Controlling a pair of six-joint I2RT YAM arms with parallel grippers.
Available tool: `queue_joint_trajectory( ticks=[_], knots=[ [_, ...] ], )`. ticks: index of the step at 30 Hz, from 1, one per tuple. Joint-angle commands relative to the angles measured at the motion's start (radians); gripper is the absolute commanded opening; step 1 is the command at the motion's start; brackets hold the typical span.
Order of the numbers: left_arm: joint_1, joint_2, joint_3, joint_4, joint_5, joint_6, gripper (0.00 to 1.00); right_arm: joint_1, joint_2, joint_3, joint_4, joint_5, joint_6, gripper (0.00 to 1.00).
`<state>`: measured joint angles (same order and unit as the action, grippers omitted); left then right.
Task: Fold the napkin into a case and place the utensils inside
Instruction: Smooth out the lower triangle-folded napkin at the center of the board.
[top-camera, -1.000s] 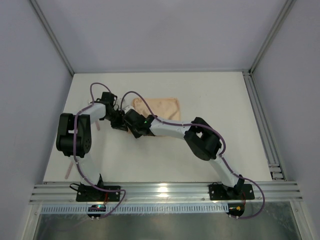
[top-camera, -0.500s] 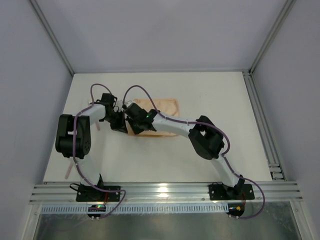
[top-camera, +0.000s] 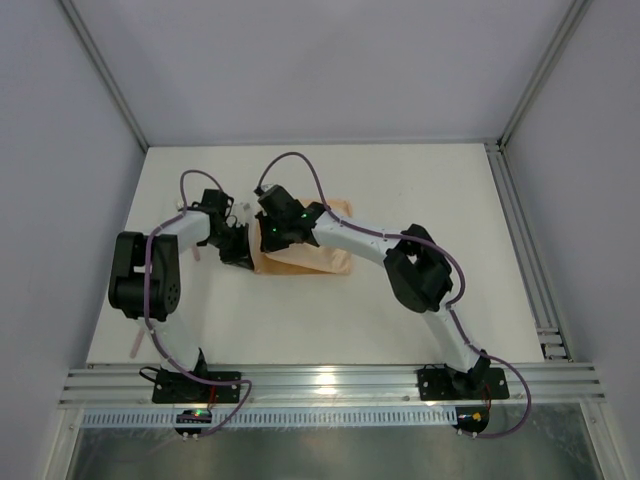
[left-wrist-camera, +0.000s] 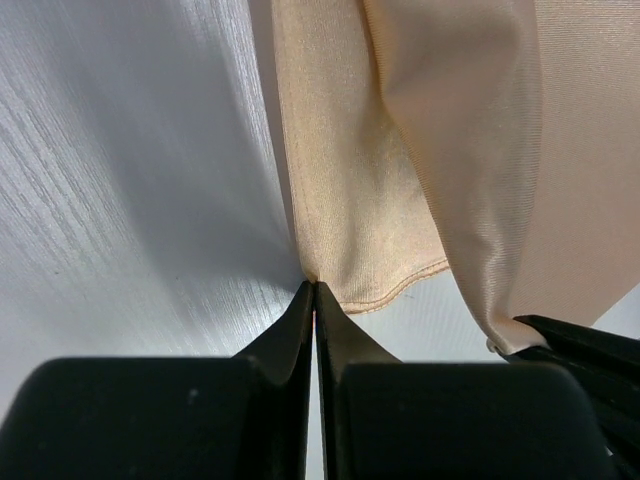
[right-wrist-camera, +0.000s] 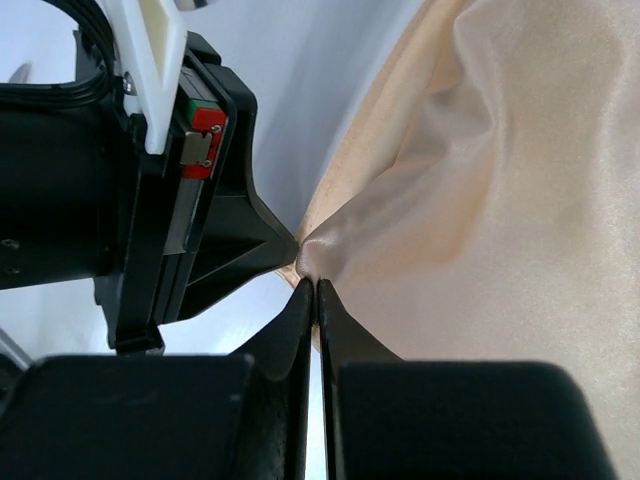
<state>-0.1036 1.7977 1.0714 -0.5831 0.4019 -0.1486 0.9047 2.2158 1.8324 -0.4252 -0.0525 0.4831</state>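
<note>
The peach-orange napkin (top-camera: 305, 260) lies left of the table's middle, partly under my right forearm, and its left edge is lifted. My left gripper (top-camera: 244, 246) is shut on a hemmed corner of the napkin (left-wrist-camera: 400, 150), pinched at the tips (left-wrist-camera: 314, 284). My right gripper (top-camera: 260, 238) is shut on a bunched fold of the napkin (right-wrist-camera: 500, 200) at its tips (right-wrist-camera: 316, 280), right beside the left gripper's black body (right-wrist-camera: 150, 200). Two pale pink utensils lie on the table, one (top-camera: 197, 252) by the left arm and the other (top-camera: 135, 343) near the front left.
The white table (top-camera: 430, 190) is ringed by grey walls, with metal rails along the right side (top-camera: 530, 260) and the front edge (top-camera: 330, 382). Both arms crowd together over the napkin's left side.
The right gripper has moved away from the arm bases while pinching the napkin's left edge. More cloth now shows on the near side of the right forearm. The left gripper has barely moved.
</note>
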Motion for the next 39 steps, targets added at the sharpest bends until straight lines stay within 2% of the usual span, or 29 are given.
queue_joint_trajectory(
  ticks=[1,7,22,25,29,30,33,39],
  knots=[
    [-0.002,-0.029,-0.016,-0.018,-0.017,0.017,0.0,0.003,-0.025,0.025,0.055,-0.05,0.063,0.03],
    [-0.002,-0.021,-0.016,-0.015,-0.015,0.014,0.0,0.002,0.051,0.028,0.074,-0.093,0.1,0.03],
    [-0.002,-0.024,-0.013,-0.029,-0.017,0.029,0.0,-0.009,0.117,-0.005,0.144,-0.152,0.134,0.04],
    [-0.002,-0.029,-0.008,-0.041,-0.025,0.04,0.02,-0.009,0.105,-0.03,0.166,-0.165,0.124,0.08],
    [-0.001,-0.037,0.015,-0.07,-0.035,0.052,0.12,-0.009,0.073,-0.071,0.192,-0.19,0.101,0.23],
    [0.004,-0.044,0.022,-0.08,-0.037,0.055,0.16,-0.007,0.064,-0.088,0.197,-0.19,0.092,0.3],
    [0.012,-0.063,0.059,-0.122,-0.037,0.066,0.19,-0.007,0.013,-0.101,0.195,-0.182,0.058,0.38],
    [0.031,-0.115,0.128,-0.155,-0.06,0.092,0.25,-0.009,-0.079,-0.006,0.155,-0.178,-0.029,0.5]
  ],
)
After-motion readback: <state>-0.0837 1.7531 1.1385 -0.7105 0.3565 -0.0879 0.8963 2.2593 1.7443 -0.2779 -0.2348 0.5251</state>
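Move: My right hand holds the upper layer's near-left corner in the air; the lower layer's near-left corner, where it goes, is about 3 cm to its left, 2 cm back and 7 cm below. That same corner is right under my left fingertips, about 1 cm below that hand's point. From my right hand, the napkin's middle is some 6 cm ahead and 8 cm to the right, and the fork 8 cm ahead and 18 cm to the left. I lower the pinched corner about 5 cm with my right hand, easing it left and a little back until it comes down beside my left fingertips, which stay shut and keep the lower corner down. Then I open my right fingers about halfway, let go of the cloth and rise some 2 cm. Meanwhile my left fingers part slightly and lift off, about 2 cm up and a bit to the left. ##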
